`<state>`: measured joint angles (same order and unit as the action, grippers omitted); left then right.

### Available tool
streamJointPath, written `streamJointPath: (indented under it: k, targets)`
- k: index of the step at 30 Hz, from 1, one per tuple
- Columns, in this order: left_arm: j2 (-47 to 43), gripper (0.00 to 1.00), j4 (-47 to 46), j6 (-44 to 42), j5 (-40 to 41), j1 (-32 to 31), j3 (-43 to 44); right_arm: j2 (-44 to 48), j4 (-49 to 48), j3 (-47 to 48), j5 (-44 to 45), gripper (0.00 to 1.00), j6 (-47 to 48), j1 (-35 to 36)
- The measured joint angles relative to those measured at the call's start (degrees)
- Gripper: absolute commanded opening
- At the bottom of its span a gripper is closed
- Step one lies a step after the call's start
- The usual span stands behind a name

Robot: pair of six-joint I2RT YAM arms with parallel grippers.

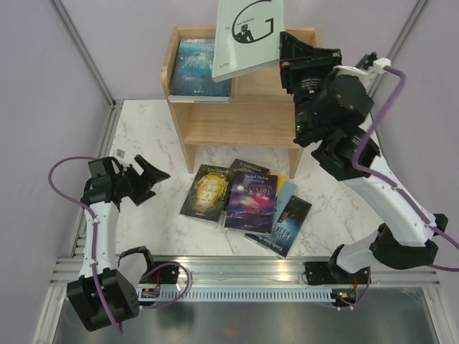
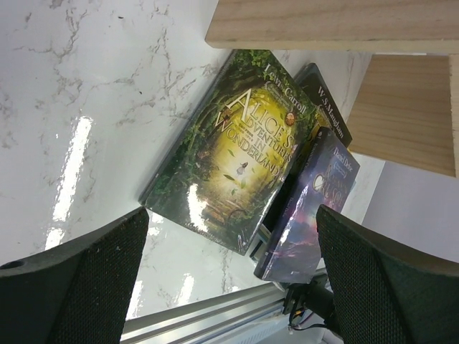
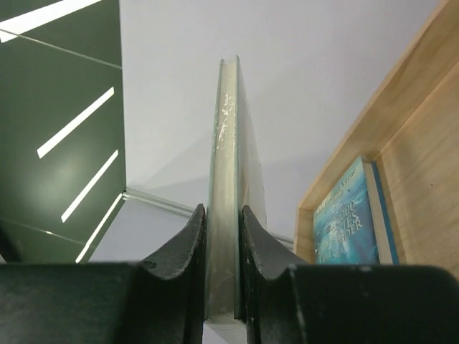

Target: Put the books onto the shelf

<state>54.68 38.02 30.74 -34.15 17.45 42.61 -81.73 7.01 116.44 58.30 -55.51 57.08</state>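
Observation:
My right gripper is shut on a pale green book with a big black "G", holding it in the air above the wooden shelf. The right wrist view shows that pale green book edge-on, pinched between the fingers. A blue book lies flat on the shelf's top board at the left. Several books lie fanned on the table in front: a dark green-gold one, a purple one, a black one. My left gripper stands open, left of the pile and apart from it.
The marble table ends at a metal rail along the near edge. Metal frame posts rise at the back left and right. Purple cables loop from both arms.

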Motion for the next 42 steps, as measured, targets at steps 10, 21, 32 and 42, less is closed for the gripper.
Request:
streamJointPath:
  k: [10,21,32,42]
  targets:
    - [-0.8,1.0,-0.5,0.0,-0.5,-0.7,-0.3,-13.8,8.6,0.0,-16.7,0.0,-16.3,-10.3]
    - [-0.9,1.0,-0.9,0.0,-0.9,-1.2,-0.7,-15.1,9.0,0.8,-21.5,0.0,-22.0,-10.9]
    - [-1.0,1.0,-1.2,0.0,-0.9,-1.5,-0.8,-15.1,8.3,-0.5,-26.5,0.03,-22.9,-9.7]
    - [-1.2,1.0,-1.4,0.0,-0.9,-1.7,-0.8,-13.6,1.9,-7.4,-29.9,0.72,-23.0,-8.3]
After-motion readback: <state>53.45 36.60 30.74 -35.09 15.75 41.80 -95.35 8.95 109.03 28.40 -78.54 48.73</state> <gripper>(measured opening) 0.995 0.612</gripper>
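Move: The right hand, already gripping the G book by its edge, has the blue book it is taken to about 21 cm left, 13 cm ahead and 16 cm below. The shelf's left wall is some 9 cm left of the blue book; the bare right half of the top shelf lies about 13 cm straight ahead of the hand, 18 cm down. From the idle left hand the blue book is roughly 17 cm ahead, 13 cm right and 30 cm up. Right hand swings the G book about 15 cm left, down and forward onto the blue book, then opens. ##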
